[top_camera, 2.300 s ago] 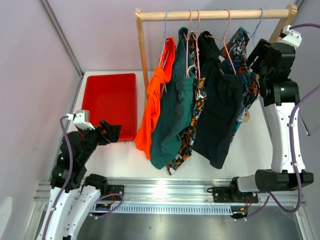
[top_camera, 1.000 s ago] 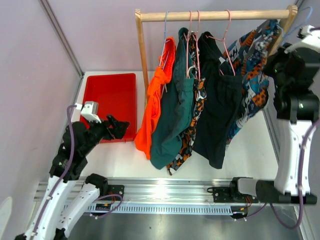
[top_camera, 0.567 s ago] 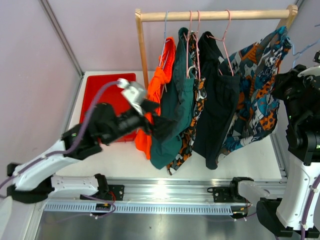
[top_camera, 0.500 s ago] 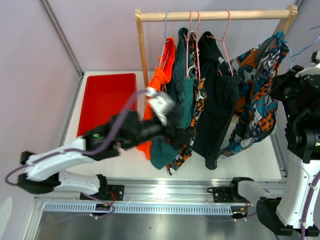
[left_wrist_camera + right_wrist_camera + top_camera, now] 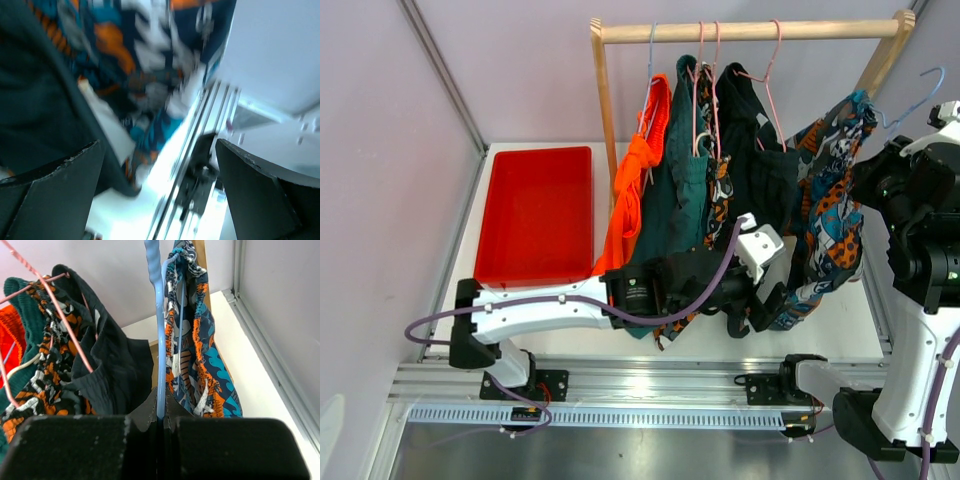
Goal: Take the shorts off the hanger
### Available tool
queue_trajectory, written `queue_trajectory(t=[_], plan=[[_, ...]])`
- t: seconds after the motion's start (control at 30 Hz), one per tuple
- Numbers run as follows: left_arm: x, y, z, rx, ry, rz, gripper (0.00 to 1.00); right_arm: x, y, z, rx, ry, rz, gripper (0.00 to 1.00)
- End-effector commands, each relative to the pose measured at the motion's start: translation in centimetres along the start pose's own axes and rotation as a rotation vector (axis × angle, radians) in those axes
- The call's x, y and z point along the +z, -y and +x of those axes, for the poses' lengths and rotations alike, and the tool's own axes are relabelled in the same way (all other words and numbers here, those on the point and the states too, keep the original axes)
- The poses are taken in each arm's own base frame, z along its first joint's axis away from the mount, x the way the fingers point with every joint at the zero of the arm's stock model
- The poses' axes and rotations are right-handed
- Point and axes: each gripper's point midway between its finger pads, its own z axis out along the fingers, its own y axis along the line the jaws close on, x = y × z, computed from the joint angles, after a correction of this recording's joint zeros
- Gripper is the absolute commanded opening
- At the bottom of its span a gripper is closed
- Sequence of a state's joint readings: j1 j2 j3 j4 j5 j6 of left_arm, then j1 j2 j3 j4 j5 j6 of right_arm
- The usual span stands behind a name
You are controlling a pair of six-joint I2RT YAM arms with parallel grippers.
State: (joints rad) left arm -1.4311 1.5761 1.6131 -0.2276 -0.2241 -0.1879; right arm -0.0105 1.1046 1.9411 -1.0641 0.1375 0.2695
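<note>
My right gripper (image 5: 880, 172) (image 5: 162, 410) is shut on the wire of a blue hanger (image 5: 159, 335), whose hook (image 5: 912, 93) is off the rail to the right. The blue-white print shorts (image 5: 830, 210) (image 5: 200, 355) hang from that hanger. My left gripper (image 5: 760, 308) (image 5: 160, 200) is open just beside their lower part, which is blurred in the left wrist view, with nothing between its fingers (image 5: 55, 190). Still on the wooden rail (image 5: 750, 30) are the orange shorts (image 5: 625, 220), teal shorts (image 5: 675, 190), orange-black-white print shorts (image 5: 720, 190) and navy shorts (image 5: 760, 170).
A red tray (image 5: 535, 215) lies on the white table at the left. The rack's left post (image 5: 607, 110) stands next to it. The left arm (image 5: 560, 310) stretches across in front of the hanging shorts. The right arm's column (image 5: 920, 330) stands at the far right.
The right gripper has carried the blue hanger and print shorts off the rail, out to the right. The left arm swung from the left side across the front to beside those shorts.
</note>
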Motion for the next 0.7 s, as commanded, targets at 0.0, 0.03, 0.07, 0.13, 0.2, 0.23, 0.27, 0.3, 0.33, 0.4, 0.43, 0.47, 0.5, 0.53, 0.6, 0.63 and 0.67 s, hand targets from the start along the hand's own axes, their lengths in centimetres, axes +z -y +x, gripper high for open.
queue_trajectory(t=[0.0, 0.03, 0.07, 0.13, 0.2, 0.23, 0.27, 0.3, 0.33, 0.4, 0.43, 0.47, 0.5, 0.53, 0.6, 0.63, 0.67], plan=[[0.3, 1.9, -5.9, -0.013, 0.167, 0.064, 0.99, -1.5, -0.8, -1.0, 0.039, 0.051, -0.051, 0.0], [1.2, 2.0, -5.2, -0.008, 0.152, 0.064, 0.99, -1.4, -0.9, -0.7, 0.038, 0.042, -0.054, 0.0], [1.5, 2.2, -5.0, -0.007, 0.15, 0.07, 0.99, -1.3, -0.9, -0.6, 0.037, 0.04, -0.055, 0.0], [2.5, 2.7, -4.8, -0.007, 0.145, 0.088, 0.99, -1.4, -0.8, -0.6, 0.03, 0.039, -0.053, 0.0], [3.1, 3.0, -4.8, -0.009, 0.147, 0.095, 0.99, -1.4, -0.8, -0.6, 0.026, 0.035, -0.051, 0.0], [3.4, 3.2, -4.4, -0.007, 0.141, 0.103, 0.99, -1.4, -0.8, -0.7, 0.025, 0.037, -0.05, 0.0], [3.9, 3.4, -4.3, -0.009, 0.143, 0.111, 0.99, -1.6, -0.9, -0.7, 0.026, 0.037, -0.057, 0.0], [4.2, 3.6, -4.2, -0.011, 0.14, 0.119, 0.99, -1.6, -0.9, -0.8, 0.024, 0.04, -0.06, 0.0], [4.3, 4.0, -4.1, -0.017, 0.138, 0.139, 0.99, -1.4, -0.9, -0.7, 0.019, 0.036, -0.058, 0.0], [4.8, 4.5, -3.6, -0.027, 0.129, 0.16, 0.99, -1.3, -0.9, -0.7, 0.018, 0.033, -0.056, 0.0], [4.8, 4.5, -3.7, -0.03, 0.131, 0.163, 0.99, -1.3, -0.9, -0.8, 0.017, 0.035, -0.056, 0.0], [4.9, 4.6, -3.5, -0.034, 0.132, 0.165, 0.99, -1.4, -0.9, -0.9, 0.017, 0.037, -0.055, 0.0], [5.2, 4.6, -3.2, -0.033, 0.129, 0.164, 0.99, -1.4, -0.9, -0.9, 0.019, 0.038, -0.057, 0.0], [5.3, 4.6, -2.9, -0.031, 0.128, 0.164, 0.99, -1.4, -1.0, -0.9, 0.025, 0.037, -0.06, 0.0], [5.8, 4.6, -2.6, -0.033, 0.135, 0.164, 0.99, -1.6, -1.3, -0.9, 0.029, 0.032, -0.072, 0.0], [6.0, 4.5, -2.2, -0.029, 0.131, 0.163, 0.98, -1.6, -1.4, -0.8, 0.03, 0.028, -0.08, 0.0], [6.1, 4.6, -2.7, -0.032, 0.157, 0.166, 0.98, -1.6, -1.4, -0.8, 0.03, 0.024, -0.082, 0.0]])
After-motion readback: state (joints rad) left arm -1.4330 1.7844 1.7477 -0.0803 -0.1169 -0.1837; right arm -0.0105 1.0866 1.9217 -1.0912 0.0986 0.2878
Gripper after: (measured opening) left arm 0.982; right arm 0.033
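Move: The patterned shorts in the right hand's hanger have their middle about 12 cm ahead of the open left hand, 11 cm to its right and some 4 cm above; from the right hand they hang roughly 3 cm ahead, 4 cm to the left and 8 cm below. The black shorts hang about 13 cm straight ahead of the left hand, roughly at its height, with the second patterned pair some 9 cm to their left. The left hand, jaws still wide open and pointing right, travels about 7 cm to the right on a shallow arc, rising some 2 cm and then sinking back to about its starting height, towards the near lower part of the hanging patterned shorts, with a slight clockwise turn. The right hand keeps its closed grip on the blue hanger and nearly holds its place, settling about 1 cm down, so the shorts stay hung out for the left hand to reach; no grasp on the cloth is made yet. ##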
